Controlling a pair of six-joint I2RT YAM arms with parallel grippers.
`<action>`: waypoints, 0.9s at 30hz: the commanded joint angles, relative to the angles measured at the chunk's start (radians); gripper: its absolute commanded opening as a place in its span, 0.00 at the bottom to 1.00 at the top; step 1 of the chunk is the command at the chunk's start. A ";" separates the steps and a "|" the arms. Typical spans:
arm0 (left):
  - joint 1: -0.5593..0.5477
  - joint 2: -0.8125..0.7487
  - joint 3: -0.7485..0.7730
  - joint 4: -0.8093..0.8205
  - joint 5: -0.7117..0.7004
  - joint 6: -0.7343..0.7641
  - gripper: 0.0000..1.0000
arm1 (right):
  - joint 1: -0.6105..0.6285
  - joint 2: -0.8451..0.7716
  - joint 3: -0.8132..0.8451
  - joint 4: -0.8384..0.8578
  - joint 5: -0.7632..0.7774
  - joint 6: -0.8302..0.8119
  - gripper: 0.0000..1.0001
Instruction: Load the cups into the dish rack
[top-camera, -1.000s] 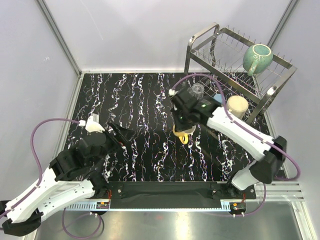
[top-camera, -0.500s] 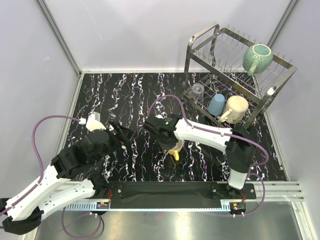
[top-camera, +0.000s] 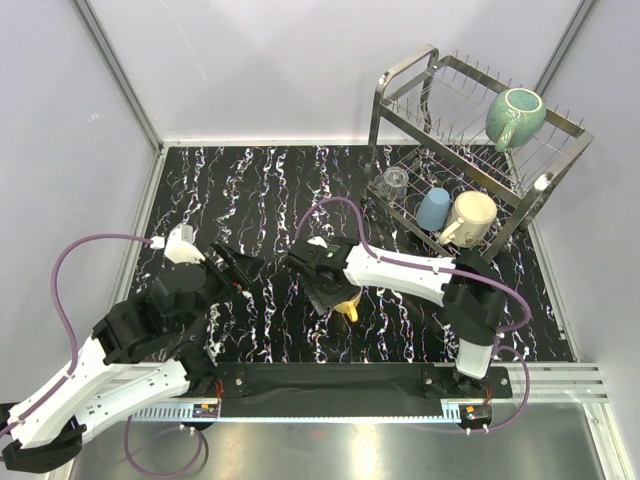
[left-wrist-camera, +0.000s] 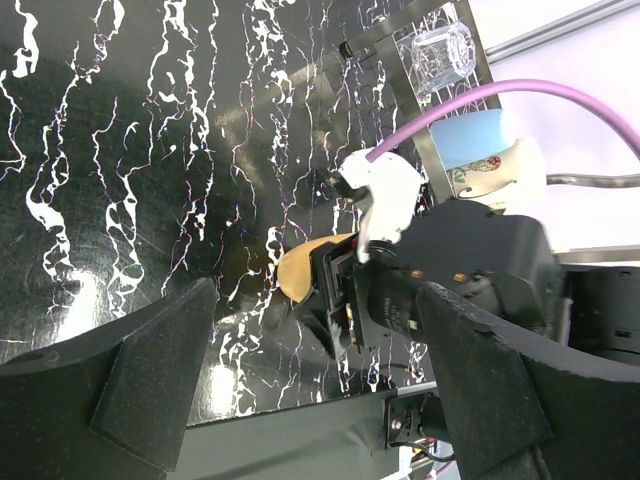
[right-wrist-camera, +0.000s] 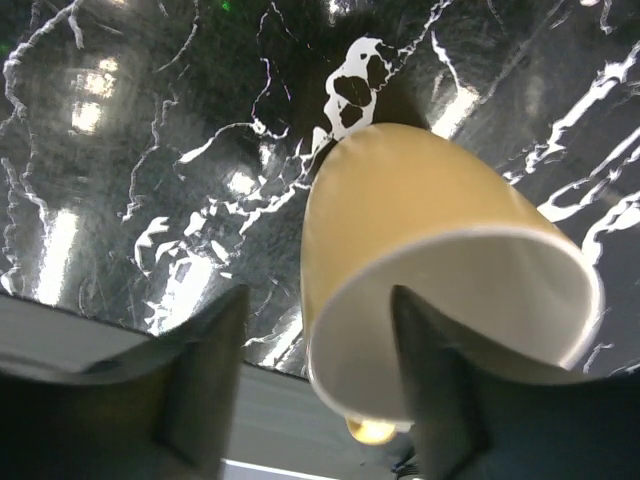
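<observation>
The yellow mug (top-camera: 350, 303) lies tilted on the black marble table, its white mouth facing the right wrist camera (right-wrist-camera: 420, 200). My right gripper (top-camera: 322, 293) is open. One finger is outside the mug's wall and the other is in its mouth (right-wrist-camera: 318, 295). My left gripper (top-camera: 240, 265) is open and empty to the left, pointing at the mug (left-wrist-camera: 300, 268). The dish rack (top-camera: 480, 130) stands at the far right. The teal mug (top-camera: 515, 115) is on its upper tier. The glass tumbler (top-camera: 394, 182), light-blue cup (top-camera: 433, 208) and cream mug (top-camera: 472, 215) are on its lower tier.
The table's raised near edge rail (top-camera: 330, 378) runs just in front of the mug. Purple cables loop over both arms, and one (top-camera: 340, 205) arcs above the right forearm. Grey walls enclose the table on three sides.
My right arm swung from beside the rack to the left and nearer, and the yellow mug came along with it. The left gripper shifted slightly.
</observation>
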 joint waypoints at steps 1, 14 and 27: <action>-0.002 0.008 0.005 0.062 -0.002 0.026 0.88 | 0.013 -0.139 0.030 -0.015 0.036 0.005 0.75; -0.002 0.250 0.048 0.115 0.090 0.078 0.85 | -0.007 -0.397 0.070 -0.168 0.249 0.072 1.00; -0.003 0.720 0.159 0.202 0.216 0.037 0.84 | -0.191 -0.745 -0.299 -0.058 0.054 0.248 1.00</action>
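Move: The yellow cup stands upright with its left rim wall between the right hand's part-open fingers, its middle about 4 cm right of that hand, level fore and aft, and some 3 cm below. From that hand, the glass in the rack's lower tier is about 23 cm ahead and 11 cm right, the blue cup about 17 ahead and 20 right. The left hand has the yellow cup roughly 16 cm to its right, straight across, and about 21 cm below. The right hand comes free of the yellow cup's rim, spreading its fingers fully as it rises about 13 cm, then swings some 13 cm right and sinks slightly, turning clockwise. As it clears, the left hand, fingers still wide, heads right and down towards the cup, about 10 cm each way with a little forward reach, tipping some 20 degrees further down. ##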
